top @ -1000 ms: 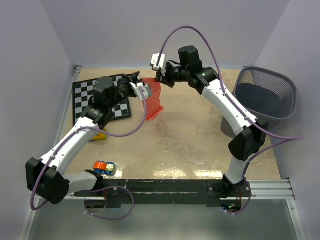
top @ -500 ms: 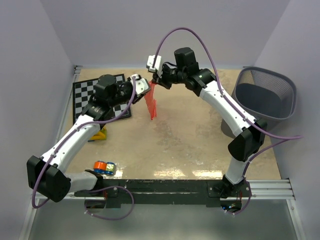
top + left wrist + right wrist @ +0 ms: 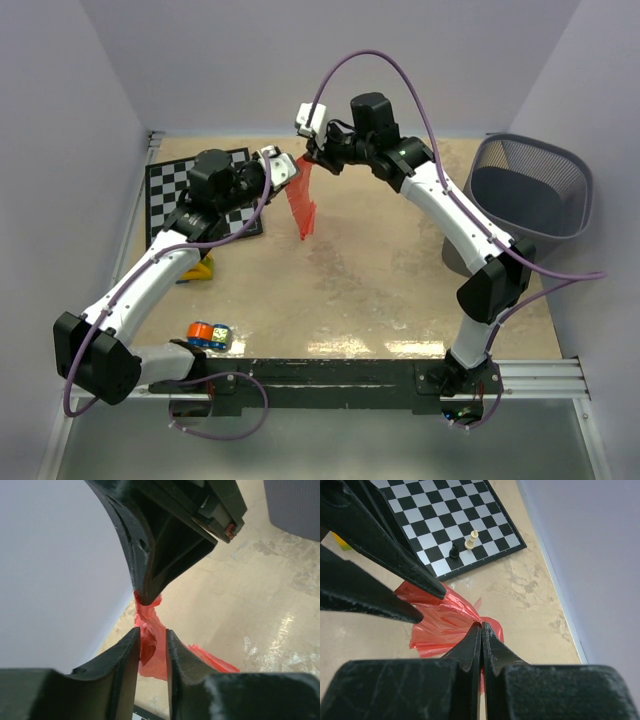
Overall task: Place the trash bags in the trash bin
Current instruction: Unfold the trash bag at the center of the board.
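Note:
The red-orange trash bag (image 3: 302, 205) hangs as a narrow crumpled strip above the table's far middle. My right gripper (image 3: 313, 160) is shut on its top edge, and the pinched film (image 3: 445, 622) shows ahead of the closed fingertips (image 3: 481, 629). My left gripper (image 3: 285, 170) is just to the left of it, jaws apart. The bag's upper part (image 3: 150, 630) sits loosely in the gap of the left gripper (image 3: 151, 639). Its two tips (image 3: 432, 591) straddle the film. The dark mesh trash bin (image 3: 530, 195) stands at the far right, away from both grippers.
A chessboard (image 3: 200, 195) lies at the far left under the left arm, with a white piece (image 3: 470, 540) and a black piece (image 3: 453, 551) on it. A yellow object (image 3: 201, 268) and small blue-orange items (image 3: 208, 335) lie near the left. Walls enclose the table.
The bag, spread wide between the grippers a second ago, now hangs as a narrow strip. The left gripper has turned; the right gripper has shifted a little.

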Tool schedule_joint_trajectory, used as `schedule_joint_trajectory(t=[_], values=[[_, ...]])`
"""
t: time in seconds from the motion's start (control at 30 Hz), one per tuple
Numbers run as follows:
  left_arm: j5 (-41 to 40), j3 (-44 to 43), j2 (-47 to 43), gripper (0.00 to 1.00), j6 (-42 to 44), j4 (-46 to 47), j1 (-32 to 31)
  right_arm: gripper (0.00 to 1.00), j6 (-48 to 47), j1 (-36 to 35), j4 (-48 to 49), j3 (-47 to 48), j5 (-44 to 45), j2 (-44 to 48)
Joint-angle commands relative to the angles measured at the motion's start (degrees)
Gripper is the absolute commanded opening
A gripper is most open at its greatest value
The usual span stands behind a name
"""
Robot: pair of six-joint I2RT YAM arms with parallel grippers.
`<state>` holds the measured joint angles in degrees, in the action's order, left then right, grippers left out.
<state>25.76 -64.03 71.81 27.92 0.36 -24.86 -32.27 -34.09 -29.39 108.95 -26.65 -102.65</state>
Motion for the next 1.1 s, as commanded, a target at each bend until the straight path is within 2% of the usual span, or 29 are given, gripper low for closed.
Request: schedule_joint_trajectory(t=[0.0, 0.27, 0.37, 0.5, 0.6, 0.7, 0.8, 0.9, 1.07], values=[[-2.99, -0.48, -0.53, 0.26, -0.41, 6.05, 0.17, 0.00, 0.63, -0.19, 1.44, 1.44, 0.29, 3.25], [-1.85, -0.75, 0.70, 0.09, -1.29, 7.02, 0.17, 0.00, 0.54, -0.19, 1.17, 1.09, -1.03, 3.42], [-1.50, -1.18, 1.49, 0.00, -1.12, 7.46, 0.17, 0.00, 0.28, -0.19, 0.74, 0.92, -2.43, 3.60], [-0.63, -1.62, 3.15, 0.00, -0.34, 9.83, 0.17, 0.00, -2.62, -0.19, -2.78, 0.92, -10.93, 3.95], [0.35, -1.45, 4.04, 0.00, 5.89, 10.44, -0.10, 0.00, -2.70, 0.25, -3.48, 1.79, -14.12, 3.07], [-0.71, -0.31, 3.51, 0.00, 16.07, 11.85, -0.54, 0.00, -4.64, 0.77, -5.33, 3.99, -14.04, 1.32], [-0.10, 3.11, 0.80, 0.00, 24.96, 16.59, -0.89, 0.00, -3.07, 1.04, -3.05, 2.60, -8.35, 0.79], [2.88, 4.70, -0.79, 0.00, 31.21, 17.22, -0.89, 0.00, -1.04, 1.04, 0.11, 1.18, -3.59, 0.43], [2.64, 5.58, 1.13, 0.00, 38.69, 15.37, -2.12, 0.00, -0.94, 0.95, 0.13, 3.55, -8.66, 0.78]])
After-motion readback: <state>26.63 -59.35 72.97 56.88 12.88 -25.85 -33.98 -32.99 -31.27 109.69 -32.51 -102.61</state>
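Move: The trash bag hangs from the right fingers, its middle about 2 cm ahead of the left hand, 3 cm to its right and 9 cm below. The chessboard lies some 20 cm left of that hand, 3 cm ahead, about 30 cm down; the yellow toy is also some 20 cm left but 11 cm back. From the right hand, the bag's middle is about 2 cm back, straight below by 9 cm. Left shuts on the bag, easing 2 cm forward, rolling 30 degrees; right, still pinching, rocks back then forward. ##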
